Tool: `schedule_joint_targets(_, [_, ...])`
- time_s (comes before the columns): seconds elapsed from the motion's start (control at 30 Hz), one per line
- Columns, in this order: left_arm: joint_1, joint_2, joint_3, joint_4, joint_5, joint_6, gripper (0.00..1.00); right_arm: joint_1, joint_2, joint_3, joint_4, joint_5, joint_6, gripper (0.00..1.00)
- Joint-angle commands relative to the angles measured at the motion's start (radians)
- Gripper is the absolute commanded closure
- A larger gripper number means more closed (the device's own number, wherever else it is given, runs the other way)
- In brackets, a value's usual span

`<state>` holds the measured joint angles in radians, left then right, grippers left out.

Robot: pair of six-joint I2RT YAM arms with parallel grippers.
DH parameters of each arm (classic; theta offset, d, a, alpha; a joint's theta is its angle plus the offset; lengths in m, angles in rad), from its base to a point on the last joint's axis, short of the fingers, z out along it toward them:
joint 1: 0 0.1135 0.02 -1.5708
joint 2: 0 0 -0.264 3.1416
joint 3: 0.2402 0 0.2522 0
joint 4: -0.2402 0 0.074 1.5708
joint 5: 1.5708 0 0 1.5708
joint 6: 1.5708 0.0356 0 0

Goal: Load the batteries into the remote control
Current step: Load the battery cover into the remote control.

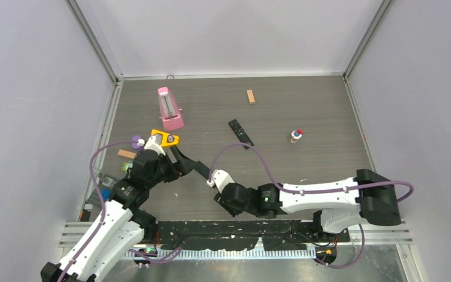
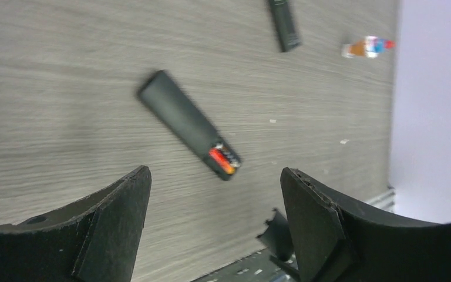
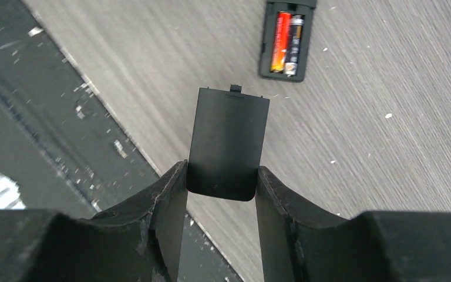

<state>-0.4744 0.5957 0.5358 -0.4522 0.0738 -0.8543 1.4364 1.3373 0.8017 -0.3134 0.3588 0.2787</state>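
Note:
The black remote control lies flat on the wooden table, its open battery compartment at the near end. Two batteries sit side by side in that compartment, one red-orange, one dark; the left wrist view shows them as a blurred red patch, batteries. My left gripper hovers above the table short of that end, open wide with nothing between its fingers. My right gripper is shut on the flat black battery cover, held a little short of the compartment, its clip end towards the remote. From above, the right gripper is beside the remote control.
A second black remote lies mid-table, with a small bottle to its right. A pink upright object and a wooden block stand farther back. Another block lies at the left. A black rail runs along the near edge.

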Motion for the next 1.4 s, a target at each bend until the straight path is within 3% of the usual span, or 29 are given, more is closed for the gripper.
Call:
schedule_joint_targets(0.0, [0.101, 0.065, -0.078, 0.154, 0.088, 0.006, 0.19, -0.095, 0.083, 0.107, -0.005, -0.044, 0.039, 0.66])
schedule_joint_targets(0.2, [0.214, 0.22, -0.046, 0.216, 0.238, 0.103, 0.19, -0.191, 0.246, 0.208, -0.013, -0.128, -0.04, 0.65])
schedule_joint_targets(0.37, [0.245, 0.293, -0.043, 0.255, 0.324, 0.229, 0.19, -0.258, 0.32, 0.276, -0.05, -0.186, -0.077, 0.64])
schedule_joint_targets(0.7, [0.261, 0.337, -0.079, 0.314, 0.358, 0.235, 0.19, -0.301, 0.396, 0.322, -0.078, -0.284, -0.165, 0.62])
schedule_joint_targets(1.0, [0.284, 0.294, -0.088, 0.293, 0.295, 0.229, 0.19, -0.307, 0.444, 0.345, -0.099, -0.257, -0.157, 0.61])
schedule_joint_targets(1.37, [0.291, 0.32, -0.082, 0.294, 0.315, 0.23, 0.19, -0.309, 0.451, 0.356, -0.093, -0.221, -0.174, 0.55])
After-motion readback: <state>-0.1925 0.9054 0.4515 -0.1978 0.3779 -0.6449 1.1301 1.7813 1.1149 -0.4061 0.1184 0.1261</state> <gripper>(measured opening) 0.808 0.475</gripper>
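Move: Some 10 cm ahead of the right hand, 4 cm to its left and 7 cm below lies the remote's open battery compartment, both batteries in it; the remote's body runs on forward and left, its middle about 4 cm farther out and 4 cm farther left. The other remote lies 32 cm ahead of this hand and 7 cm to its right. From the left hand, the remote's body is about 4 cm ahead, 7 cm right and 14 cm below; the yellow truck is some 20 cm ahead and 11 cm left. Keeping its pinch on the rear of the battery cover, the right hand reaches about 8 cm forward and 6 cm down, drifting a little left, to bring the cover over the compartment and set it there; its fingers tip some 15 degrees steeper, and it ends creeping forward, nudging the cover towards the shell edge. The empty, open left hand sinks about 6 cm and goes 4 cm forward, towards the remote's body without touching it. ##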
